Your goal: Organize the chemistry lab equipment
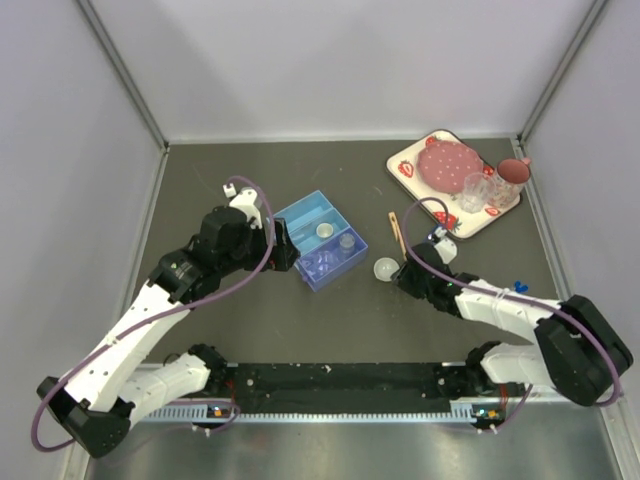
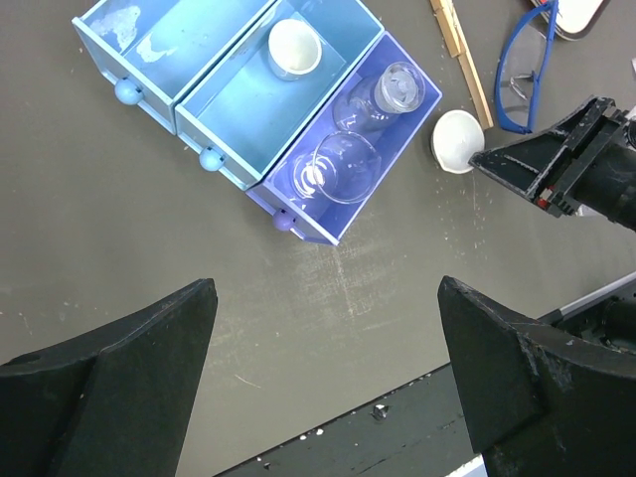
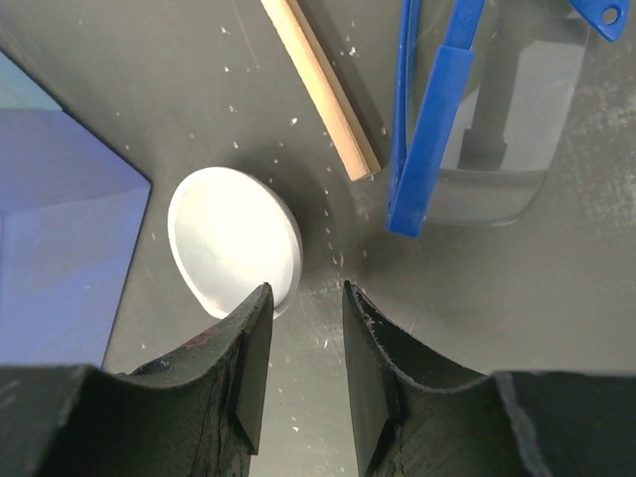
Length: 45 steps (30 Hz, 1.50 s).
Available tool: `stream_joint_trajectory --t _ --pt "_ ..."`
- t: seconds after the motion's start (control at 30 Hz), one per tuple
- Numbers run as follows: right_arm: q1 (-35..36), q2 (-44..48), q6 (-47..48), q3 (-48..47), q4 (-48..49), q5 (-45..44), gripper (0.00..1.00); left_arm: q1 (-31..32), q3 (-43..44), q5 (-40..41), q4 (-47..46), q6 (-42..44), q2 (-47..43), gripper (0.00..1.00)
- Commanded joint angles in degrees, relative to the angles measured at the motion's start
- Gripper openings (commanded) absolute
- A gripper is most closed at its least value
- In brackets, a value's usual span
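Note:
A small white round dish (image 3: 234,238) lies on the dark table just right of the purple drawer (image 3: 60,248). My right gripper (image 3: 303,293) hovers low at its near-right rim, jaws a narrow gap apart with only table between them; the left fingertip (image 3: 253,308) overlaps the dish's edge. Thin tan wooden tongs (image 3: 318,84) lie beyond it. My left gripper (image 2: 328,288) stands wide open over bare table, in front of the blue drawer box (image 2: 229,109). The middle drawer holds another small dish (image 2: 295,47); the purple one holds clear glass vessels (image 2: 343,164).
Blue-framed safety glasses (image 3: 447,109) lie right of the tongs. The white strawberry-print tray (image 1: 405,162) with pink plate and glasses sits at the back right. The left drawer (image 2: 149,40) of the box shows nothing inside. Enclosure walls ring the table.

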<state>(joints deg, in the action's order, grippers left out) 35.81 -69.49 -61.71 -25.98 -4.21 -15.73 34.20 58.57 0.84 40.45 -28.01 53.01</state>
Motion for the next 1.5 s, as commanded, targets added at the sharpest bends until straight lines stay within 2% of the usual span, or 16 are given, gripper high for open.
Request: stream_joint_trajectory --t 0.0,0.2,0.33,0.4,0.67,0.83,0.9,1.03,1.23,1.47 --pt "-1.2 -2.1 0.1 -2.5 3.8 0.7 0.34 -0.2 0.2 -0.5 -2.3 1.2 0.3 0.99" --pt "-1.4 -5.6 0.5 -2.9 6.9 1.0 0.3 -0.2 0.1 -2.4 -2.3 1.6 1.5 0.99" --pt "-1.4 -7.5 0.5 -3.6 7.3 1.8 0.08 -0.2 0.1 -2.5 -2.6 1.8 1.7 0.99" --pt "-1.4 -7.8 0.5 -3.8 7.1 1.7 0.01 -0.2 -0.1 -2.4 -2.6 1.8 1.7 0.99" --pt "-1.0 -5.6 4.2 -6.7 1.8 0.3 0.0 -0.2 -0.6 -2.7 -2.8 1.7 1.0 0.99" --pt "0.6 -0.3 12.3 -13.0 -9.6 0.3 0.0 -0.2 -0.6 -2.3 -3.0 1.6 -0.1 0.99" --pt "2.9 -0.7 15.5 -19.1 -14.1 1.6 0.0 -0.2 -0.5 -2.3 -2.8 1.6 -0.3 0.99" --pt "8.6 -4.6 23.3 -31.8 -24.9 0.3 0.0 -0.2 0.3 -2.5 -2.3 1.8 -0.5 0.99" --pt "10.1 -10.0 28.8 -43.1 -26.7 4.2 0.0 -0.2 1.6 -2.5 -0.5 2.1 -1.7 0.99" --pt "10.2 -24.2 34.9 -57.8 -28.9 8.9 0.0 -0.2 2.5 -1.8 1.0 2.3 -3.8 0.99"
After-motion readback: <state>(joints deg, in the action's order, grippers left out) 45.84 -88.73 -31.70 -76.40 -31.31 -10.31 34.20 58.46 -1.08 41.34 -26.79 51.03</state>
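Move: The white bowl stands just off the right fingertips, its middle about 3 cm ahead, 3 cm to the left and 2 cm below the hand point. The purple tray of the organizer lies some 13 cm to the hand's left and 4 cm ahead; the wooden tongs lie 9 cm straight ahead, the blue goggles about 8 cm ahead and 6 cm right. From the left hand the bowl is roughly 5 cm ahead, 17 cm right and 22 cm down. The right fingers, partly open, pinch the bowl's near right rim after the hand eases about 2 cm forward and slightly down and left. Keeping the rim pinched, the right hand lifts some 15 cm and swings about 12 cm left and a few centimetres forward over the organizer, the wrist turning some 35 degrees counter-clockwise. ##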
